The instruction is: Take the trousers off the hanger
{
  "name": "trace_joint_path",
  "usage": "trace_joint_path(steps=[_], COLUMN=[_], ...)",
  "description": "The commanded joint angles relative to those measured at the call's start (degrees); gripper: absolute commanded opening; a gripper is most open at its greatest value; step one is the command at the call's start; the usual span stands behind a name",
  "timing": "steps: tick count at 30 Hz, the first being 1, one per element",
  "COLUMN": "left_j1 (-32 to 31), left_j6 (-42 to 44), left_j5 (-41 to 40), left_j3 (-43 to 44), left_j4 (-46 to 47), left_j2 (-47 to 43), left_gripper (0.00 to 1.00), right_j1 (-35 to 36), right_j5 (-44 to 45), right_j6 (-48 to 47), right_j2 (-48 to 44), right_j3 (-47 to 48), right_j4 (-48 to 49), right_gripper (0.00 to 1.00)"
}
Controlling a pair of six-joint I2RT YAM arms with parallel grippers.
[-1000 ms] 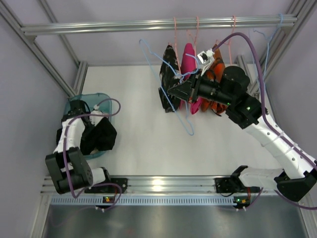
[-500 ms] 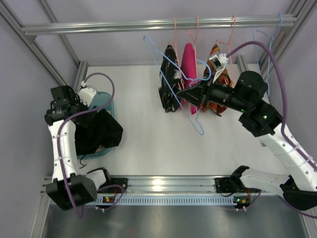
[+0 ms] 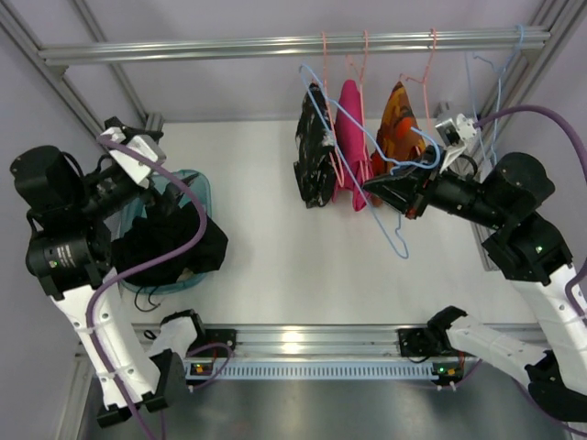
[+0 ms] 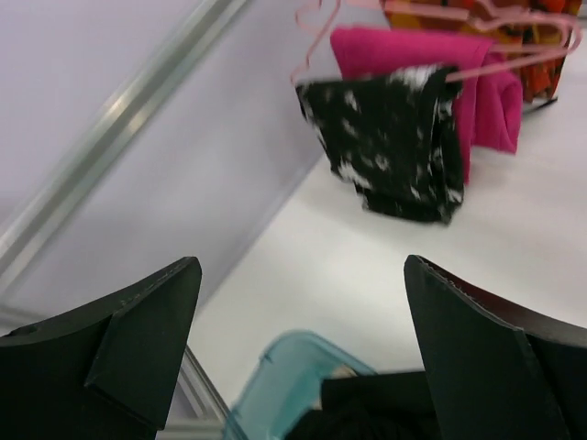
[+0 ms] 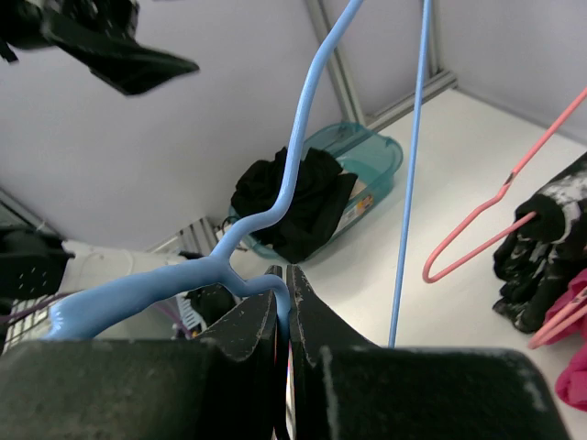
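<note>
The black trousers (image 3: 174,247) lie bunched in and over the teal bin (image 3: 197,188) at the left, free of any gripper; they also show in the right wrist view (image 5: 293,197). My left gripper (image 4: 303,266) hangs open and empty above that bin, with the trousers (image 4: 385,408) well below its fingers (image 4: 147,335). My right gripper (image 3: 374,188) is shut on the bare light-blue hanger (image 3: 367,137), pinching the wire near its hook (image 5: 284,275). The hanger (image 5: 303,137) slants in the air in front of the hung garments.
On the top rail (image 3: 293,44) pink hangers carry a black speckled garment (image 3: 314,147), a pink one (image 3: 350,137) and an orange patterned one (image 3: 396,124). More blue hangers (image 3: 486,82) hang at the far right. Frame posts line both sides.
My left gripper opened, dropped the trousers into the bin and rose up and toward the rail. My right gripper carried the empty hanger to the right.
</note>
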Motion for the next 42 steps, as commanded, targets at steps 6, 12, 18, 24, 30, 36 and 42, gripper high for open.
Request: trace_joint_path(steps=[6,12,18,24,30,36,42], left_j1=[-0.51,-17.54,-36.61,-64.11,-70.91,-72.23,-72.32], left_j6=[0.33,13.21,14.91,21.14,21.41,23.26,26.68], left_j5=[9.37,-9.6,-20.51,-41.42,-46.88,-50.05,-51.72], left_j3=[33.42,37.95,32.42,16.52,14.82,12.55,6.31], left_j4=[1.67,1.93,1.76,1.58,1.67,1.67,1.58], left_j2=[20.28,25.4,25.49,21.72,24.08,24.26,21.54], left_gripper=[0.98,0.98,0.98,0.95,0.83,0.68,0.61], right_j1=[0.02,3.01,4.51,5.56,7.32,9.87,10.13], right_j5=[-8.11,-7.49,-6.96,-6.88,-6.7,-6.0,-6.08], right_j6=[4.8,4.36,4.27,4.62,3.05,-1.7,-3.02], right_j2=[6.75,11.24,15.1,17.39,17.05,15.47,14.23], right_j3=[0.82,3.63,4.96,4.61,4.43,1.54,0.47], right_j4=[2.86,3.22,4.09,4.53,4.01,0.93,-0.47], right_gripper=[0.0,0.0,0.0,0.0,0.0,0.0,0.0])
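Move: The left hand is empty and open. The blue hanger's middle lies about 30 cm to its right, level with it fore and aft and some 3 cm higher. Below the hand's way hang the black-and-white trousers, roughly 25 cm to its right, 5 ahead and 12 below, with the pink trousers about 8 cm farther right. The right hand holds the hanger beside its neck, the hanger's middle about 3 cm ahead and 4 cm to the left. Still pinching the blue hanger beside the neck, the right hand brings it about 8 cm left and as far down to meet the other hand. The left hand first rises some 12 cm and reaches forward, then swings right and down, drawing back, to end over 20 cm right of its start. It turns clockwise and rolls its left side up, some 30 degrees each, and partly closes its wide-open fingers around the hanger's free shoulder. ##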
